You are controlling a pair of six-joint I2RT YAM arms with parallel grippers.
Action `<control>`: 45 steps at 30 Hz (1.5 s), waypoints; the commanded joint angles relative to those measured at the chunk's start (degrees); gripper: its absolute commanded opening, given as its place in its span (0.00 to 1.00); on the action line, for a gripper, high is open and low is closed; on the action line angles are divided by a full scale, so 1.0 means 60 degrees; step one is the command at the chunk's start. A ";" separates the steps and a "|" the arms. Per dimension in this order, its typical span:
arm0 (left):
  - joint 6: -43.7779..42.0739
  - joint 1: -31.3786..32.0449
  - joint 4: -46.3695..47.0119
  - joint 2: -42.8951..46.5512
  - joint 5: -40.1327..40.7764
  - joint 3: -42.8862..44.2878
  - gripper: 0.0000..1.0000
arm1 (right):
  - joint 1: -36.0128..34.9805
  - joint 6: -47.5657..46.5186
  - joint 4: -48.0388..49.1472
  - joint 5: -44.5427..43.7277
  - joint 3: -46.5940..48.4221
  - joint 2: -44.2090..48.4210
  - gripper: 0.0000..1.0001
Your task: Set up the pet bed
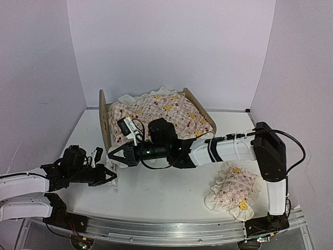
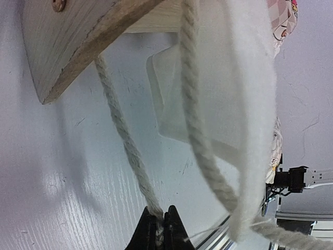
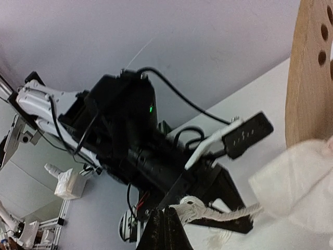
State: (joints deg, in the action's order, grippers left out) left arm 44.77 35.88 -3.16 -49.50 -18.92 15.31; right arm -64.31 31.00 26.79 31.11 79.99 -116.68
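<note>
The pet bed (image 1: 104, 127) stands at the back middle of the table, with a cartoon-print quilt (image 1: 161, 112) piled on it. A white rope (image 2: 125, 140) hangs down from under the wooden headboard (image 2: 62, 41). My left gripper (image 2: 160, 221) is shut on this rope just in front of the headboard's near corner (image 1: 110, 176). My right gripper (image 1: 111, 152) reaches across from the right and is shut (image 3: 167, 216). The rope's frayed end (image 3: 208, 208) lies against its tips. I cannot tell whether any strand is pinched there. The headboard (image 3: 312, 73) shows at the right wrist view's right edge.
A small frilled pillow (image 1: 231, 190) lies on the table at the front right, beside the right arm's base. The quilt's white frill (image 2: 250, 104) hangs over the bed's near corner. White walls close in the table on the left, back and right.
</note>
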 commanded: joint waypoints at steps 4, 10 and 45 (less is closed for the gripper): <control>-0.0022 -0.0017 0.0039 0.0697 -0.0358 -0.0004 0.00 | -0.0067 0.0213 -0.0821 -0.1423 0.2092 -0.1817 0.00; 0.0044 -0.0015 -0.0102 0.1269 -0.0410 -0.0122 0.00 | -0.0074 0.0070 -0.1441 -0.2313 0.2305 -0.2031 0.00; -0.0940 -0.0010 -0.1693 0.0883 0.1138 0.1619 0.00 | -0.0301 0.0715 -0.1849 -0.4021 0.0746 -0.1994 0.60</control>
State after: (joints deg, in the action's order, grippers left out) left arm 39.05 35.64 -13.21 -43.55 -13.43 22.85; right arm -64.95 35.77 10.74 13.10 81.32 -125.10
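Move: About 13 cm ahead of the right hand, 2 cm to its left and some 18 cm below is the headboard's near foot, where the cord end still pinched by the right fingers is being taken. The bed cover's hanging white ruffle is roughly 11 cm ahead, 2 cm to the right and 15 cm down; the left-held cord is 3 cm ahead, straight below by 13 cm. From the left hand the foot is some 13 cm ahead, 1 cm left and 5 cm lower. Carrying the cord end down about 9 cm, forward and left towards the headboard foot, the right hand opens its fingers and lets go, drawing back and some 7 cm to the right. Still open, it then dips about 6 cm and goes forward beside the ruffle, fingertips tipped down some 20 degrees overall. The left hand keeps its pinch on the other cord and lifts it about 5 cm. ##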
